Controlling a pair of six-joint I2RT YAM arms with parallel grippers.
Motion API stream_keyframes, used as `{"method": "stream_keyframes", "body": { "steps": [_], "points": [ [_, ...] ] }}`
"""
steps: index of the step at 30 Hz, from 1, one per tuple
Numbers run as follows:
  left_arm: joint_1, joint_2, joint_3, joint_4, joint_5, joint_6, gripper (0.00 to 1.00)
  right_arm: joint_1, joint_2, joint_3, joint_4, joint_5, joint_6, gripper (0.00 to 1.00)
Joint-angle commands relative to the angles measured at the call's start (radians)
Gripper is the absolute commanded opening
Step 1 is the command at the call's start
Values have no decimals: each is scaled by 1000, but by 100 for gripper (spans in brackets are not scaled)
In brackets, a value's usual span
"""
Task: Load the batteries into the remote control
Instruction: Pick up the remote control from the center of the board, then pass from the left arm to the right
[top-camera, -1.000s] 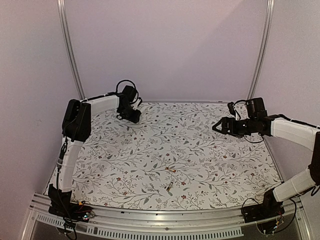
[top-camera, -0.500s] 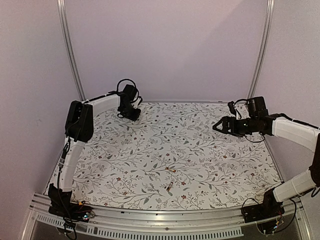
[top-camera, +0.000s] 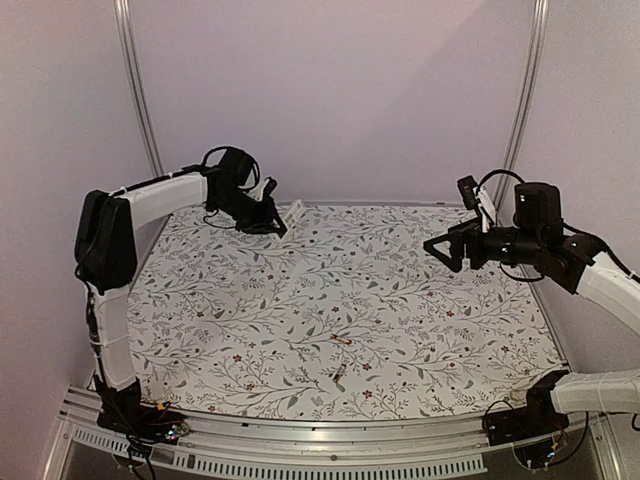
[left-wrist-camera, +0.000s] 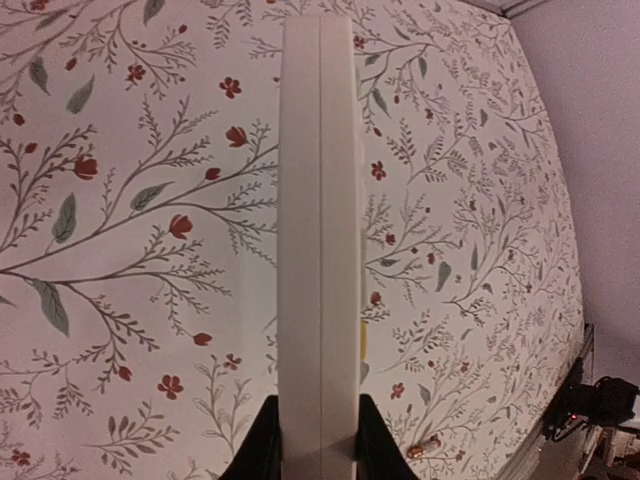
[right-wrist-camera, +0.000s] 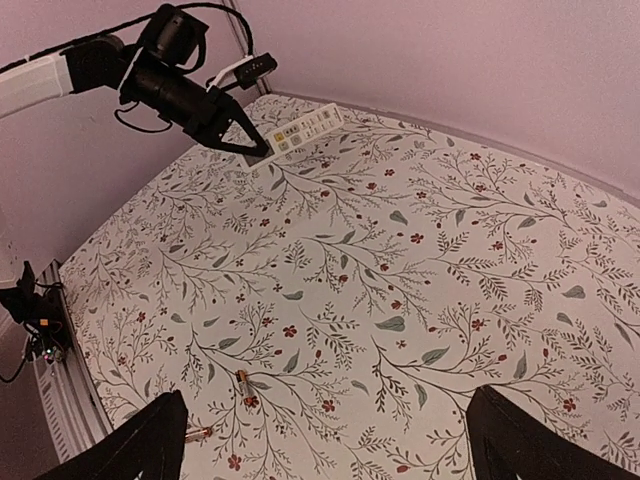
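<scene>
My left gripper is shut on one end of the remote control, a slim white bar held above the back left of the table. In the left wrist view the remote control shows edge-on, clamped between both black fingers. In the right wrist view its buttoned face points up. Two coppery batteries lie loose on the cloth near the front middle, apart from each other. My right gripper hangs open and empty over the right side, its fingers wide apart at the frame's lower corners. Both batteries lie to the left of it, nearer the front edge.
A floral cloth covers the table. Metal posts stand at the back corners, with plain walls behind. An aluminium rail with the arm bases and cables runs along the front edge.
My left gripper has closed on the remote and lifted it off the back left of the table, the arm swinging up. The right arm has risen slightly, still open.
</scene>
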Motion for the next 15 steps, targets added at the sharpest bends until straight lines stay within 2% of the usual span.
{"method": "stream_keyframes", "body": {
  "steps": [1, 5, 9, 15],
  "points": [
    [-56, -155, -114, 79, 301, -163, 0, 109, -58, 4, -14, 170, -150, 99],
    [-97, -273, -174, 55, 419, -210, 0, 269, -72, 12, -14, 349, -257, 96],
    [-147, -350, -206, -38, 462, -201, 0, 465, -37, 63, -59, 542, -415, 96],
    [-253, -389, -208, -295, 392, -86, 0, 678, 97, 192, -192, 708, -635, 96]
  ]
}}
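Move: The left hand already holds the remote control clear of the board; the farther battery lies some 23 cm back, 15 cm to its right and 11 cm below, the nearer battery about 9 cm farther back. From the open right hand, the remote's middle is some 22 cm ahead, 33 cm left and 11 cm lower; the farther battery is 5 cm back, 21 cm left, the nearer one 14 cm back, 21 cm left, both 25 cm below. Left hand keeps gripping the remote, drawing it back 17 cm, up and right; open right hand swings left and back. ##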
